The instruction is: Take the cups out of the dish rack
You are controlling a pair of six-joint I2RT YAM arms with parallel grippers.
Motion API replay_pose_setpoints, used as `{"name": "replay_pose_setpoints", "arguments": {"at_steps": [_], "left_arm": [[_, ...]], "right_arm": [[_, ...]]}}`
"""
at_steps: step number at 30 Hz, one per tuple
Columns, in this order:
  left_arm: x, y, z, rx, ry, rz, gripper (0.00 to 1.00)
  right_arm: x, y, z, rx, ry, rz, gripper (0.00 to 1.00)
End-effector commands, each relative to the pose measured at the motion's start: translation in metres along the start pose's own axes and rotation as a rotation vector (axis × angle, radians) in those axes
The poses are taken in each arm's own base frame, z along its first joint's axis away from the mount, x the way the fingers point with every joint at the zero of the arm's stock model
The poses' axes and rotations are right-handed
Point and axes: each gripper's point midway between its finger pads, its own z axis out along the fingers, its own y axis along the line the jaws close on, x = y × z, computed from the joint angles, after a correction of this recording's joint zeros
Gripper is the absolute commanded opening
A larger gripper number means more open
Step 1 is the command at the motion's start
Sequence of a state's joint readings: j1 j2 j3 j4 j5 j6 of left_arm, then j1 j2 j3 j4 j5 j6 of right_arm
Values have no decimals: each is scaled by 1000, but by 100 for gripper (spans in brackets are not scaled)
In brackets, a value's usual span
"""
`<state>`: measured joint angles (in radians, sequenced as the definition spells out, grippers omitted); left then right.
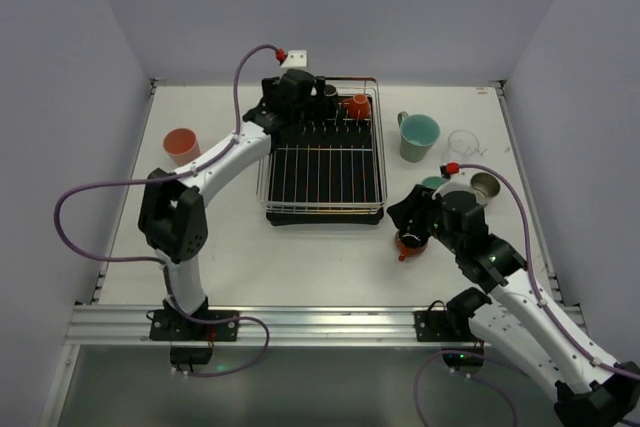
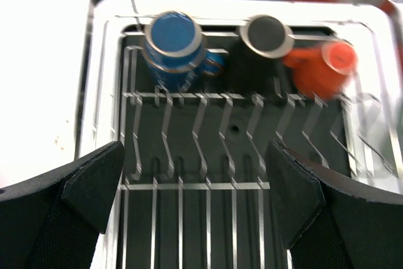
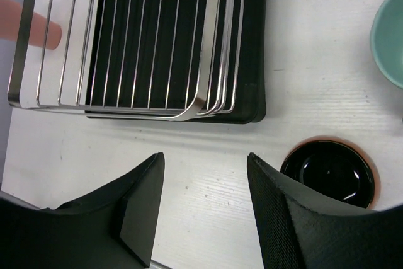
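Note:
The dish rack [image 1: 325, 162] is chrome wire over a black tray. At its far end stand a blue cup [image 2: 174, 45], a black cup [image 2: 267, 36] and an orange cup [image 2: 324, 67], all mouth down. My left gripper [image 2: 195, 187] hovers open over the rack [image 2: 101, 42] just short of them, nothing between its fingers. In the top view it [image 1: 303, 95] hides the blue cup. My right gripper [image 3: 204, 162] is open over bare table, off the rack's near right corner [image 3: 201, 102]. A red cup with a black inside [image 3: 327, 171] stands upright just right of it.
On the table right of the rack stand a tall green cup [image 1: 418, 136], a clear cup [image 1: 463, 143], a teal cup [image 1: 433, 184] and a brown cup [image 1: 486, 185]. A salmon-pink cup [image 1: 181, 146] stands left of the rack. Grey walls enclose the table.

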<state>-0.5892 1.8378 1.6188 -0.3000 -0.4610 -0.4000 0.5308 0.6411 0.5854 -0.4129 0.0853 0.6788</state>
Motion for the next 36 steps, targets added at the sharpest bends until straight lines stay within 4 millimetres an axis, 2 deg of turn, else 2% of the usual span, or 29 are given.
{"name": "replay_pose_setpoints", "arguments": {"at_steps": [1, 2, 3, 4, 5, 6, 8, 9, 11, 12, 17, 18, 24, 29, 31, 34, 35, 36], "left_arm": [[-46, 15, 25, -61, -116, -43, 100], [-61, 20, 32, -69, -140, -59, 100], [-49, 22, 49, -83, -115, -48, 100], [-47, 23, 58, -82, -108, -37, 100], [-56, 26, 64, -79, -123, -43, 100], [-45, 26, 79, -79, -100, -31, 100], [-52, 23, 89, -63, -109, -19, 100], [-44, 23, 98, -65, -99, -9, 100], [-46, 19, 106, -51, -108, 11, 100], [-40, 19, 113, -56, -100, 17, 99], [-35, 24, 132, -60, -96, 15, 97], [-27, 25, 138, -65, -82, 20, 96], [-10, 30, 156, -91, -66, 32, 94], [-5, 37, 163, -111, -66, 37, 91], [-5, 37, 164, -108, -67, 37, 85], [-9, 35, 161, -90, -79, 32, 69], [-21, 32, 155, -74, -106, 19, 61], [-25, 31, 151, -64, -115, 15, 58]], "right_arm": [[2, 16, 3, -98, 7, -36, 58], [2, 21, 4, -126, 9, -40, 58], [5, 22, 4, -136, 15, -41, 58], [5, 23, 5, -144, 15, -41, 58], [3, 26, 5, -160, 7, -42, 58], [5, 26, 6, -164, 11, -44, 58], [7, 27, 8, -171, 25, -57, 58], [6, 29, 8, -173, 24, -60, 58], [7, 28, 11, -167, 36, -73, 58], [6, 29, 11, -170, 34, -77, 58], [5, 30, 11, -174, 33, -93, 58], [5, 30, 12, -175, 32, -94, 58], [0, 32, 10, -173, 22, -100, 58], [-3, 34, 9, -174, 20, -103, 58], [-5, 35, 9, -173, 18, -102, 58], [-8, 38, 7, -182, 12, -100, 58], [-9, 38, 7, -182, 10, -99, 58], [-9, 39, 7, -184, 11, -100, 58]]}}
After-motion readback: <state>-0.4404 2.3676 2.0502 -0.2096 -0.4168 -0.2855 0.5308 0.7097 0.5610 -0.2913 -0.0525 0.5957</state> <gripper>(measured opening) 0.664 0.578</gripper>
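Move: The blue cup stands upside down in the rack's far left corner, about 14 cm ahead of the left hand, 2 cm to its left and 11 cm below. From the same hand, the black cup is some 14 cm ahead and 7 cm right, and the orange cup about 12 cm ahead and 15 cm right, both roughly 12 cm lower. From the right hand, the blue cup lies about 37 cm ahead, 28 cm left and some 6 cm below. Forward fast and then steeply down, the left hand goes about 13 cm out and 10 cm lower, its open fingers coming either side of the blue cup, where they close and pinch its sides. The empty right hand shifts slightly left, away from the cup it has already set down, turning about ten degrees counter-clockwise. ##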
